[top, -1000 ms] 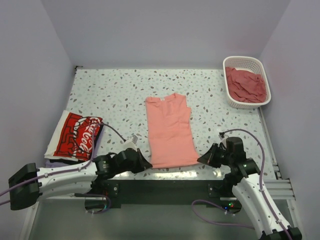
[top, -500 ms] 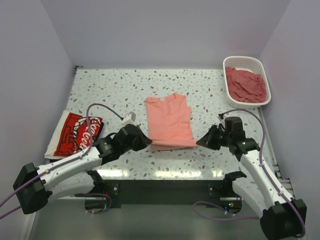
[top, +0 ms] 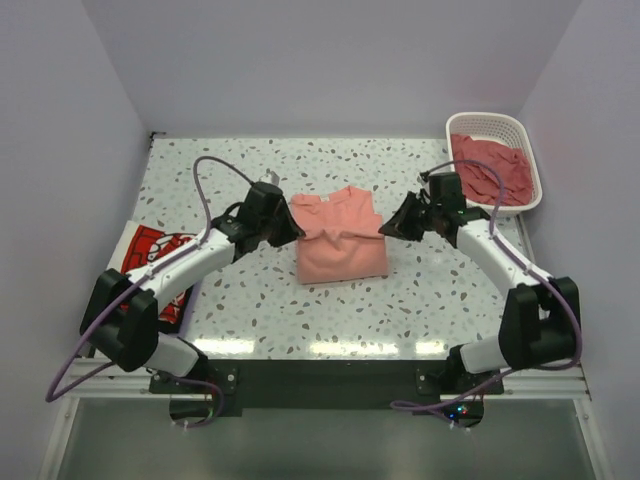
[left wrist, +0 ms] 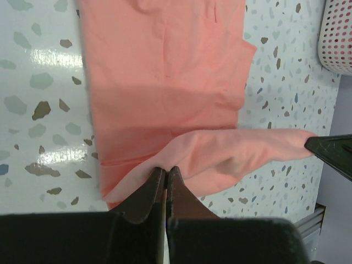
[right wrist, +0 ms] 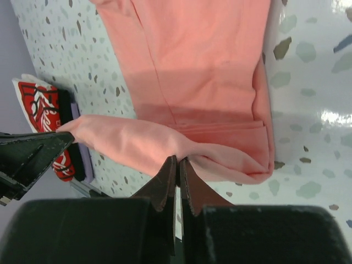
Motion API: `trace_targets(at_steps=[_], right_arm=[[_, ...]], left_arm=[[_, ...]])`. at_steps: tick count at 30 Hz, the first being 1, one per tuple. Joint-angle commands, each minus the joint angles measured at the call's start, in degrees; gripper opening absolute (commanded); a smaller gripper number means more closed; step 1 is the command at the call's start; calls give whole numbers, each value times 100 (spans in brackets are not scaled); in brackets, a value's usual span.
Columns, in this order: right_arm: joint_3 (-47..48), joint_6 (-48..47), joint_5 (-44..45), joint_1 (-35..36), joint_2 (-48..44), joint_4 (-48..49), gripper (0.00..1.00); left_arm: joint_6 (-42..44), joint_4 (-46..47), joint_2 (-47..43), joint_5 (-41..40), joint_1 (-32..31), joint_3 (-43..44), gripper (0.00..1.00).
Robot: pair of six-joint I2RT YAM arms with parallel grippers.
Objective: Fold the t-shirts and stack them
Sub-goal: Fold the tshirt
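Note:
A salmon-pink t-shirt (top: 340, 250) lies in the middle of the table, its lower part doubled back over the upper part. My left gripper (top: 291, 229) is shut on the lifted hem at the shirt's left edge. My right gripper (top: 392, 228) is shut on the same hem at the right edge. In the left wrist view the left gripper (left wrist: 166, 169) pinches a raised roll of the pink t-shirt (left wrist: 165, 82). The right gripper (right wrist: 177, 159) pinches that roll of the t-shirt (right wrist: 203, 66) from the other side. A folded white t-shirt with red print (top: 148, 262) lies at the left, partly under my left arm.
A white slatted basket (top: 485, 119) at the back right holds more pink t-shirts (top: 492, 172). The speckled table (top: 250, 170) ends at walls on the left, back and right. The basket's wall (left wrist: 338, 38) shows in the left wrist view.
Both grippers have carried the shirt's lower hem from the near edge towards the collar, so the shirt is now folded over itself and looks about half as long.

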Motion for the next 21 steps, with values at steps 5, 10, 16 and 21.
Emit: trace_targets(at_steps=[5,10,16,21], right_arm=[[1465,40,6,-37,1324,343,0],[2607,49,-90,-72,2554,238,0],[4005,84,-283,-195,3924,79,0],[4875,111,-398,-283,4770,158,0]], left_arm=[[527,335,1011,793,666,1204,0],[720,326,2013,1215,1088,2029,0],[852,309,3173,1558,1501,3093,0],[984,396,3894,1839,1765,3719,0]])
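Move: Each hand pinches a corner of the t-shirt's hem in the air. The collar end they carry it to lies about 22 cm ahead, 8 cm to the right and 12 cm below the left hand, and about 21 cm ahead, 9 cm to the left and 12 cm below the right hand. The white basket stands roughly 25 cm ahead and 31 cm to the right of the right hand; the red-and-white shirt stack lies some 36 cm left of the left hand and about 3 cm back. Both hands sweep the hem forward together over the lying half of the t-shirt towards the collar, some 18 to 19 cm at a brisk, steady pace, the right drifting a couple of centimetres left. Nearly level at first, they slope down about 4.5 cm in all, mostly over the second half, with shut fingers still pinching the two corners and the wrists barely turning. ##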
